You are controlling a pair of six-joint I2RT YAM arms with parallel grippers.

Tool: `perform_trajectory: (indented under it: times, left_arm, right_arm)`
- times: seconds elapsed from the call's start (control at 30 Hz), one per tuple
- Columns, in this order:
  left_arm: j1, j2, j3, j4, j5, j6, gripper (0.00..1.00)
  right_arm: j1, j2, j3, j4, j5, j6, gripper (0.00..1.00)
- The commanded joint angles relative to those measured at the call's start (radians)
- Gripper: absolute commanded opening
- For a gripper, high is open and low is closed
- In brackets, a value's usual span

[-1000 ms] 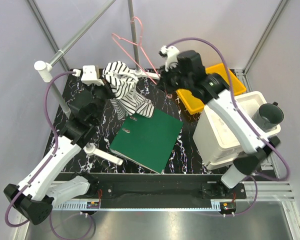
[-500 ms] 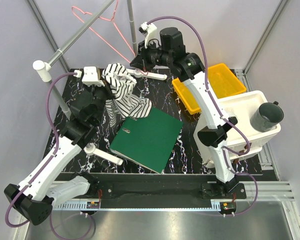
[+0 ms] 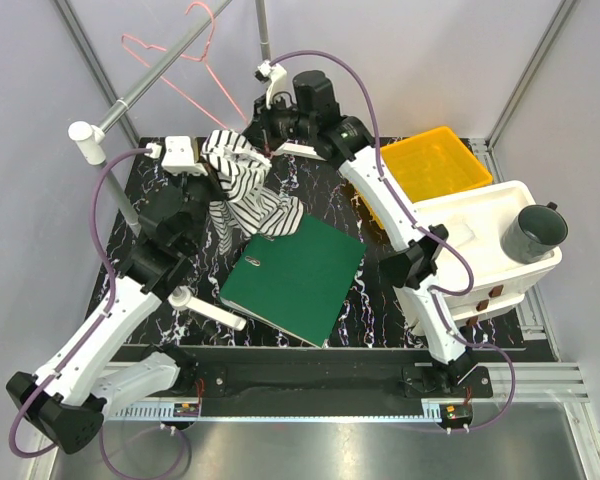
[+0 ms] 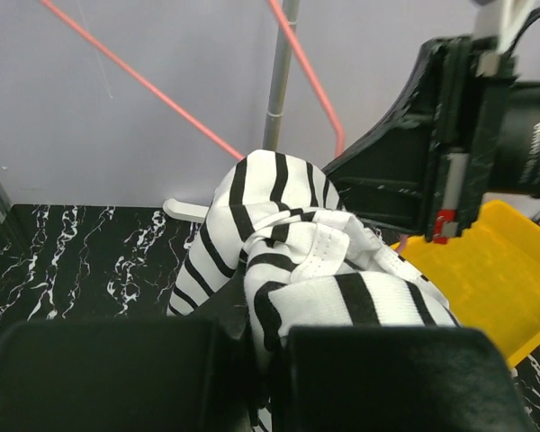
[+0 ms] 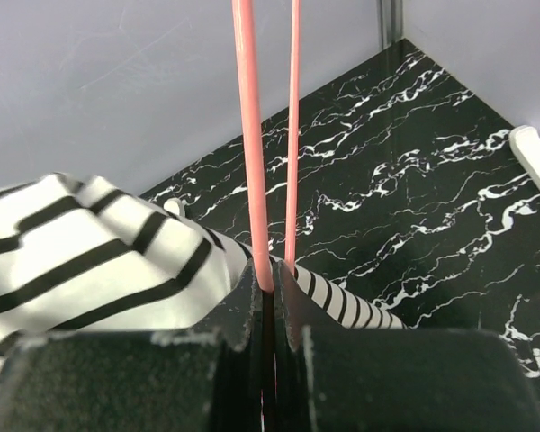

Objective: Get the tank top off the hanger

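The striped tank top (image 3: 248, 188) hangs bunched from my left gripper (image 3: 212, 168), which is shut on it above the table's back left; it fills the left wrist view (image 4: 315, 261). The pink hanger (image 3: 180, 70) is free of the garment, raised up and to the left over the grey rail. My right gripper (image 3: 270, 140) is shut on one wire of the hanger (image 5: 252, 180), just above and behind the tank top (image 5: 90, 252). The hanger's wires also cross the left wrist view (image 4: 144, 85).
A green binder (image 3: 295, 275) lies on the black marbled table (image 3: 380, 290). A grey rail (image 3: 165, 65) and upright post (image 3: 265, 40) stand at the back. A yellow bin (image 3: 430, 170) and a white container (image 3: 480, 255) holding a grey cup (image 3: 533, 232) are at the right.
My right gripper has swung left and back with the hanger. My left gripper has kept hold of the tank top in place.
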Motion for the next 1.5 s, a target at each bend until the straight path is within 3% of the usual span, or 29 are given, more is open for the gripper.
perform_trajectory:
  times: [0.0,0.17,0.23,0.27,0.3,0.37,0.4,0.43,0.6,0.67,0.97,1.13,1.33,1.47]
  left_arm:
    - [0.003,-0.055,-0.003,0.071,-0.036,0.024,0.0]
    - [0.002,-0.061,-0.005,0.067,-0.029,0.024,0.0]
    - [0.0,-0.061,0.001,0.055,-0.018,0.024,0.0]
    - [0.002,-0.061,0.006,0.048,-0.01,0.022,0.0]
    - [0.002,-0.063,0.011,0.039,-0.003,0.021,0.0]
    - [0.002,-0.068,0.027,0.013,0.022,0.018,0.0]
    - [0.002,-0.069,0.032,0.005,0.033,0.016,0.0]
    - [0.002,-0.071,0.041,-0.01,0.06,0.018,0.0]
    - [0.002,-0.077,0.055,-0.025,0.16,0.025,0.0]
    - [-0.001,-0.078,0.057,-0.022,0.221,0.025,0.0]
    - [-0.007,-0.068,0.063,0.033,0.505,-0.053,0.0]
    - [-0.007,-0.02,0.089,0.035,0.573,-0.108,0.0]
    - [-0.009,0.047,0.118,0.113,0.682,-0.336,0.0]
    - [-0.009,0.069,0.062,0.258,0.685,-0.553,0.0]
  right_arm:
    - [0.018,0.02,0.015,0.075,-0.02,0.005,0.0]
    - [0.018,-0.019,-0.05,0.072,0.037,0.012,0.02]
    - [0.018,-0.04,-0.091,0.065,0.104,0.031,0.15]
    - [0.018,-0.065,-0.106,0.063,0.125,0.037,0.24]
    - [0.018,-0.078,-0.14,0.061,0.144,0.046,0.4]
    - [0.018,-0.127,-0.174,0.046,0.15,0.052,0.53]
    - [0.018,-0.149,-0.22,0.04,0.164,0.057,0.68]
    - [0.019,-0.172,-0.247,0.032,0.17,0.058,0.75]
    - [0.024,-0.391,-0.495,-0.003,0.315,0.074,0.89]
    - [0.024,-0.506,-0.585,-0.003,0.368,0.075,1.0]
    - [0.024,-0.94,-1.215,0.086,0.46,0.077,1.0]
    - [0.022,-1.132,-1.403,0.247,0.489,0.089,1.0]
    - [0.024,-1.276,-1.614,0.431,0.209,0.019,1.0]
    - [0.041,-1.347,-1.796,0.593,0.153,0.012,1.0]
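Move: The right hand holds the hanger by its lower right corner; the spot on the rail that it is taken to is about 11 cm to its left, 8 cm ahead and some 18 cm up. The bunched tank top is about 4 cm back, 2 cm left and 5 cm down from the right hand. From the left hand, which keeps hold of it, the tank top's middle is about 5 cm ahead, 7 cm right and 8 cm down; that rail spot lies 17 cm ahead, 2 cm left and 16 cm up. Down about 4 cm goes the right hand, lowering the hook onto the rail; it opens wide as it sinks a little more and lets go of the hanger, then rises and swings back and right by nearly 20 cm each way, away from rail and tank top, before dipping again. The left hand, still pinching the tank top, eases back a little, then carries it right about 11 cm while swivelling clockwise. ##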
